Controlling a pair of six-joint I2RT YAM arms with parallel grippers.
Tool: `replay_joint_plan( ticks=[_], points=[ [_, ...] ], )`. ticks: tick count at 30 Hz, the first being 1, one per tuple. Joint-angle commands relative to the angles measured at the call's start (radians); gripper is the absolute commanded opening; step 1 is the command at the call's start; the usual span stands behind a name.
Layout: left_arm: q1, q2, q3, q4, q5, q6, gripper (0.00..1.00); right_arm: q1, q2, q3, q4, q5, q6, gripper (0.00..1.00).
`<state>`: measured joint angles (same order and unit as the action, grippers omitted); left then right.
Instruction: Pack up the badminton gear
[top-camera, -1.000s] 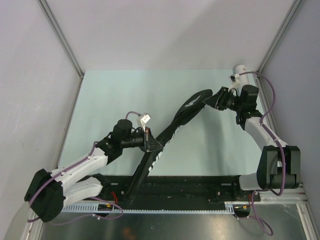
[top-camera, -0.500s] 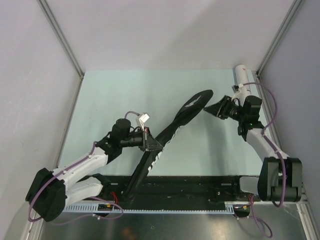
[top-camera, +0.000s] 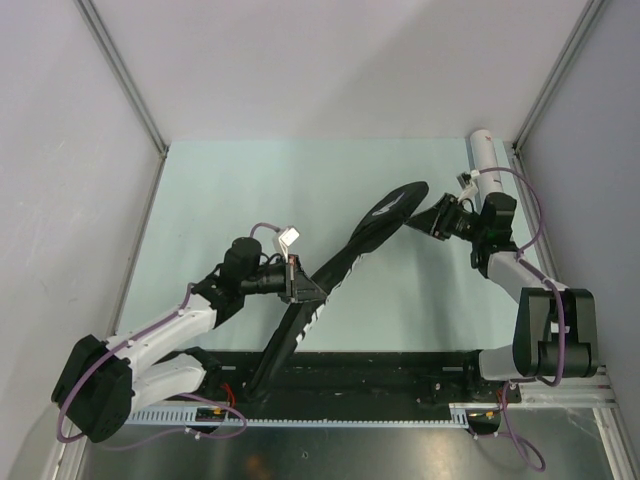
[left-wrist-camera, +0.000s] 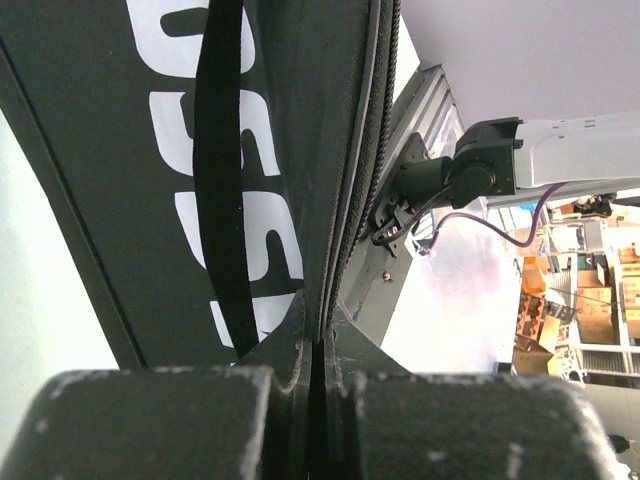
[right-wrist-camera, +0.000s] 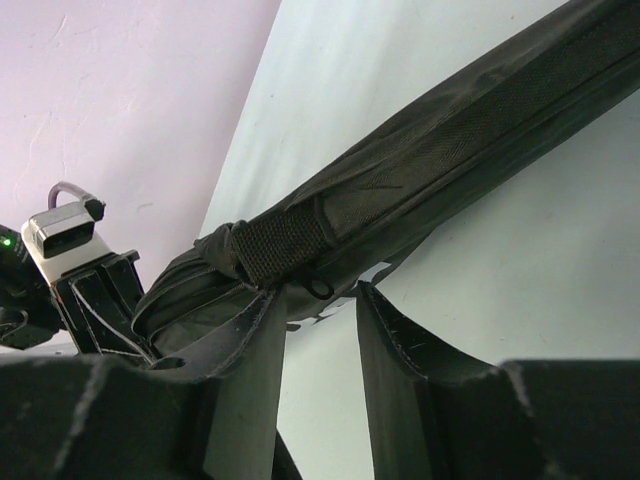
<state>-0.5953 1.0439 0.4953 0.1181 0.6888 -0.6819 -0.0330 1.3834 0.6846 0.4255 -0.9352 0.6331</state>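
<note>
The long black racket bag (top-camera: 375, 220) lies slanting from the near rail up to the back right part of the green table. My left gripper (top-camera: 303, 283) is shut on the bag's zipper edge about halfway along; the left wrist view shows the jaws (left-wrist-camera: 322, 325) pinched on the seam beside the white lettering (left-wrist-camera: 230, 240). My right gripper (top-camera: 428, 215) is open at the bag's far rounded end. In the right wrist view (right-wrist-camera: 320, 300) a small black pull ring (right-wrist-camera: 320, 289) hangs between the fingertips, under the bag (right-wrist-camera: 430, 160). A white tube (top-camera: 484, 158) lies at the back right. Rackets and shuttlecocks are out of view.
Grey walls and aluminium posts (top-camera: 125, 75) close in the table on three sides. A black rail (top-camera: 400, 375) runs along the near edge. The white tube lies right behind my right arm (top-camera: 520, 265).
My right gripper left the bag's far end, drew back toward the near side, then came close to the end again. The left arm and its grip have not moved.
</note>
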Motion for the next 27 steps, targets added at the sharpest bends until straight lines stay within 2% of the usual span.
replay_joint_plan(
  ticks=[1, 10, 13, 16, 19, 20, 21, 26, 27],
  points=[
    [0.006, -0.007, 0.003, 0.084, 0.067, -0.022, 0.0, -0.01, 0.014, 0.007, 0.108, -0.043, 0.016, 0.39],
    [0.005, -0.001, -0.006, 0.086, 0.074, -0.016, 0.0, -0.018, 0.019, 0.012, 0.148, -0.063, 0.024, 0.39],
    [0.005, -0.001, -0.004, 0.086, 0.075, -0.016, 0.0, -0.018, 0.031, 0.016, 0.151, -0.07, 0.031, 0.36],
    [0.006, -0.002, -0.004, 0.087, 0.078, -0.015, 0.0, -0.018, 0.04, 0.018, 0.162, -0.07, 0.039, 0.29],
    [0.005, -0.005, -0.006, 0.087, 0.075, -0.015, 0.0, -0.016, 0.039, 0.018, 0.159, -0.076, 0.04, 0.19],
    [0.006, -0.007, -0.009, 0.087, 0.075, -0.015, 0.0, -0.013, 0.031, 0.016, 0.151, -0.074, 0.042, 0.07],
    [0.006, -0.008, -0.009, 0.089, 0.065, -0.016, 0.0, -0.01, 0.025, 0.016, 0.145, -0.076, 0.042, 0.02],
    [0.005, -0.002, -0.003, 0.089, 0.023, -0.011, 0.01, 0.041, -0.018, 0.016, 0.05, 0.008, 0.069, 0.0],
    [0.005, 0.008, 0.003, 0.092, 0.02, -0.007, 0.0, 0.098, -0.027, 0.018, 0.039, 0.031, 0.103, 0.0]
  ],
)
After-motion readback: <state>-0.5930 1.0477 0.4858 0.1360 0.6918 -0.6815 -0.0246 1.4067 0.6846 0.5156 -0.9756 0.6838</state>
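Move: The zipper pull, a small dark loop on the bag's edge near its far end, lies just off the right fingertips, about 1 cm ahead of the right hand and 2 cm to its left, at its height. The bag's rounded tip is some 7 cm ahead; the white tube lies about 9 cm ahead, 22 cm to the right and 12 cm lower. From the left hand, the pull is roughly 17 cm ahead, 17 cm to its right and 3 cm higher. The zipper pull at the bag's far end is caught by the right fingers: that hand rises about 1 cm, hardly shifting otherwise, shuts its fingers from about a third open to fully shut to pinch the small loop, then eases slightly left. The left hand stays put, keeping its grip on the bag at mid-length. ##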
